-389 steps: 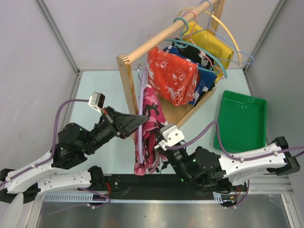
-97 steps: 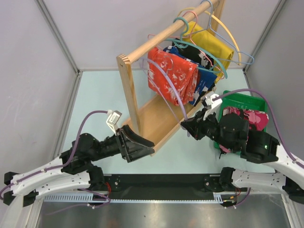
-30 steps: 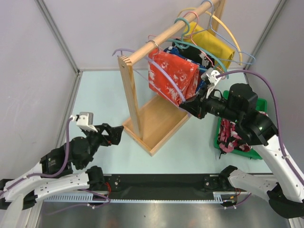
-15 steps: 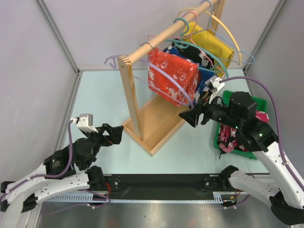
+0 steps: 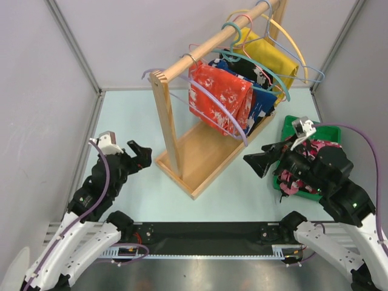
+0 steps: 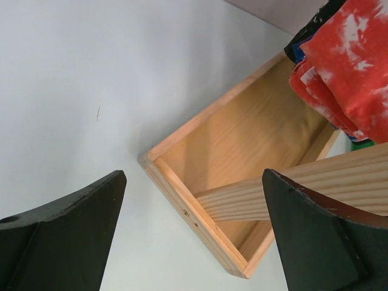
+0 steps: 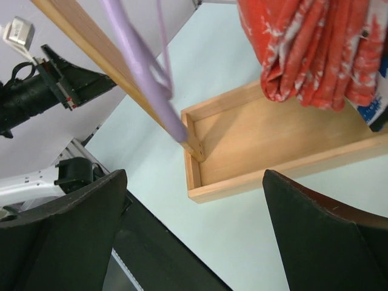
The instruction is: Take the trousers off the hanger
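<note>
The pale lilac hanger [image 5: 242, 130] hangs bare on the near end of the wooden rail, slanting down across the orange-red garment [image 5: 219, 97]; in the right wrist view the hanger [image 7: 136, 45] crosses the upper left. The pink camouflage trousers [image 5: 324, 147] lie bunched in the green tray [image 5: 292, 124], partly hidden by my right arm. My right gripper [image 5: 260, 162] [image 7: 194, 242] stands open and empty, just right of the rack base and below the hanger's low end. My left gripper [image 5: 139, 154] [image 6: 194, 242] is open and empty, left of the rack's near corner.
The wooden rack [image 5: 200, 160] stands mid-table, its base tray [image 6: 242, 151] ahead of my left fingers. The rail also carries a blue-black garment [image 5: 260, 106] on a teal hanger and a yellow one [image 5: 273, 57]. Grey walls close in left and right.
My right gripper opened, let go of the lilac hanger and drew back down towards the tray. The hanger stays hooked on the rail. My left arm pulled back a long way.
</note>
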You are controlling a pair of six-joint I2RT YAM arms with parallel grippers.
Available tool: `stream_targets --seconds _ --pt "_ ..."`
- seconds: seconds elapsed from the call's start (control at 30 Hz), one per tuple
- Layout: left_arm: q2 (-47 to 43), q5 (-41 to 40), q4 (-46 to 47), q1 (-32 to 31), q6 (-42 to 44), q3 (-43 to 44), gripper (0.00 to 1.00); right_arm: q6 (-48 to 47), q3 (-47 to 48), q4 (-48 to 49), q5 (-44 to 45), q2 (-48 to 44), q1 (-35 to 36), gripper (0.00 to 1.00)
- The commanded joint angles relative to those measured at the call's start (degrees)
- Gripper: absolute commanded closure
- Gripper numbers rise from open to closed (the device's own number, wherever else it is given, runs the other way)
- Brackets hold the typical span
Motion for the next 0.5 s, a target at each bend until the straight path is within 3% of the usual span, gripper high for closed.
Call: stream_targets --seconds 0.0,0.2,0.47 --pt "-3.3 1.2 2.1 1.4 -2.1 0.4 0.00 5.0 -4.6 -1.7 7.9 -6.1 -0.1 0.00" --pt "-11.0 2.0 3.8 1.5 -8.1 -5.2 0.00 12.2 -23.4 5.1 18.8 -19.2 -0.1 0.00" --pt "-26.8 5.3 6.8 1.5 -18.2 -17.2 0.00 18.5 -47.0 26.3 12.4 -27.2 -0.1 0.00"
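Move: The purple hanger's near end, already released, lies some 4 cm ahead and 5 cm to the left of the right hand, about 3 cm higher. From that hand, the red trousers hang roughly 22 cm ahead, 13 cm left and slightly lower; the pink trousers lie in the green bin about 17 cm ahead, 26 cm right and 33 cm below. From the left hand, the hanger's end is some 38 cm right, 2 cm back and 14 cm higher. Open and empty, the right hand sinks about 17 cm away from the hanger; the left rolls, easing back 3 cm. ##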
